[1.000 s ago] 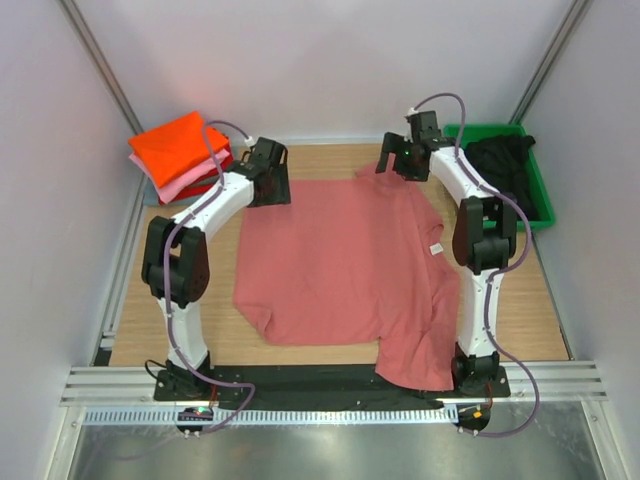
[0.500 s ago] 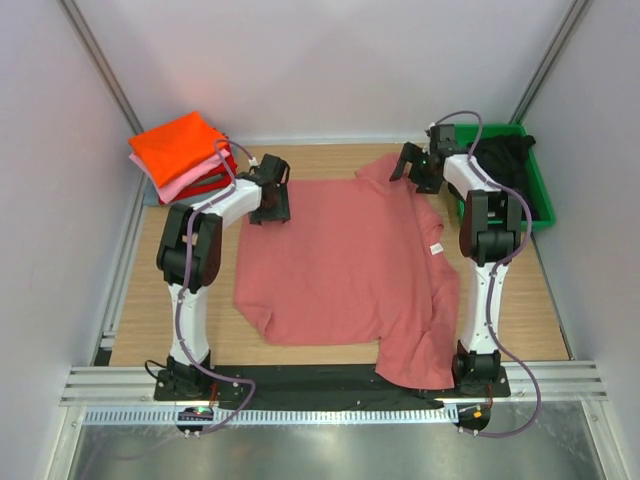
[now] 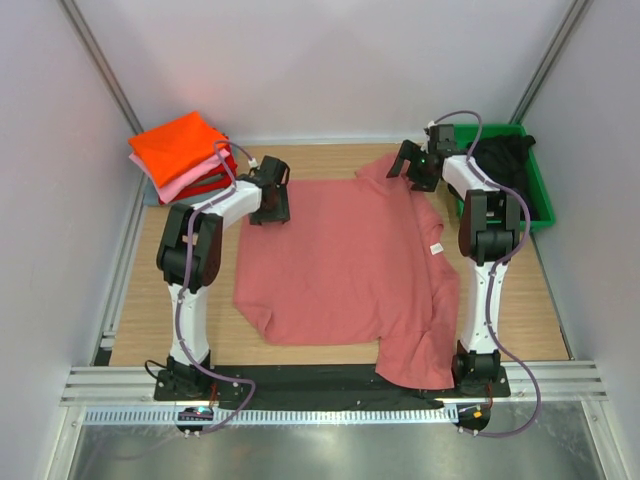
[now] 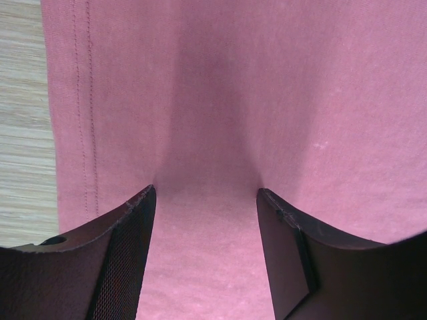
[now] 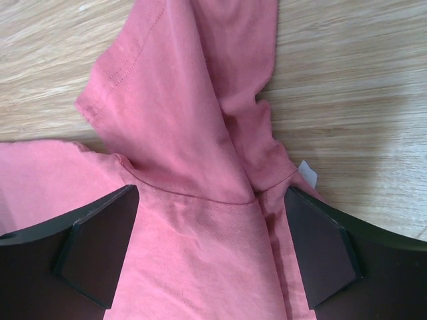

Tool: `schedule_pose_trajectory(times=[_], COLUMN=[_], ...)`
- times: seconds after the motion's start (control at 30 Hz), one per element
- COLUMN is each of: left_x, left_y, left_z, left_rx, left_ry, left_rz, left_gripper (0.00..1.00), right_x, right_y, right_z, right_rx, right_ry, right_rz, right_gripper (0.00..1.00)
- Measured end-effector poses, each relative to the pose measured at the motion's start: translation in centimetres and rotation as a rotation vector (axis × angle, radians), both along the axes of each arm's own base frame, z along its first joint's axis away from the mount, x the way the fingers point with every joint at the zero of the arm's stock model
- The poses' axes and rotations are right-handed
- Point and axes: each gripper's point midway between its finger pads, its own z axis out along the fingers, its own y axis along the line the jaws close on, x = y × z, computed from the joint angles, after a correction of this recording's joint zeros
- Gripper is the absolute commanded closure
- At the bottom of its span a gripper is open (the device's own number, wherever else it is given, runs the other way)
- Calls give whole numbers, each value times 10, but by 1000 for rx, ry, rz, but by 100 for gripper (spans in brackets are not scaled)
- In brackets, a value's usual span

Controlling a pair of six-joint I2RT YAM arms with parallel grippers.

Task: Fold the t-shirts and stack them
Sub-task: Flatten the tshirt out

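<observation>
A salmon-red t-shirt [image 3: 340,260] lies spread flat on the wooden table, its near right part hanging over the front edge. My left gripper [image 3: 272,208] stands open at the shirt's far left corner. In the left wrist view the tips of my left gripper [image 4: 205,193] rest on the flat cloth just inside the stitched hem [image 4: 83,100]. My right gripper [image 3: 408,172] is open over the far right sleeve. The right wrist view shows my right gripper [image 5: 211,193] straddling the shoulder seam, with the sleeve [image 5: 180,93] folded over beyond it and nothing pinched.
A stack of folded shirts [image 3: 180,150], orange on top, sits at the back left corner. A green bin [image 3: 541,195] at the back right holds a black t-shirt [image 3: 500,160]. A small white tag [image 5: 308,175] shows beside the right finger. Bare wood [image 4: 23,133] borders the hem.
Both arms drew in during the first half second, the left gripper coming down onto the shirt's far left corner and the right shifting rightward to the sleeve. Since then almost nothing has moved.
</observation>
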Motion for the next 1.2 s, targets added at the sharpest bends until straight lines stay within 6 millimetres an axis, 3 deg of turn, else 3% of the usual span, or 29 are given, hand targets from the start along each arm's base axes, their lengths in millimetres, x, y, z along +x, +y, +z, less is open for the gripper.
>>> schedule_pose_trajectory(times=[0.3,0.57,0.83,1.1,1.2], left_x=[4,10,12,12,5], left_y=[6,20,28,44,51], left_z=[-4,-5,-5,-3,0], left_rx=[3,20,25,30,58], left_ry=[-17,-51,-64,-38,-9], left_rz=[15,57,96,150,160], left_gripper=[37,38,37,37,32], right_x=[8,18,28,33,38], right_y=[3,-24,-70,-74,-73], right_z=[-5,-8,-8,-8,-5], right_rx=[31,1,-50,-72,-69], right_ry=[-26,-76,-89,-75,-64], right_rz=[1,-75,-191,-207,-200], right_gripper=[3,0,0,0,0])
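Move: The shirt's left edge lies about 9 cm to the left of the left hand, level with it and just under fingertip height; the far hem is some 11 cm ahead. The folded stack stands about 27 cm left and 13 cm ahead. From the right hand, the shirt's bunched right edge is about 5 cm right and 2 cm back, the far flap 7 cm ahead and 4 cm left, and the green bin's middle some 30 cm right, level with the hand. Still with open fingertips down on the cloth, both hands spread the shirt apart. The right drags its bunched side rightward some 7 cm and forward about 4 cm towards the green bin, turning clockwise about 10 degrees. The left slides out left about 5 cm towards the folded stack, turning slightly counter-clockwise, taking cloth along. ##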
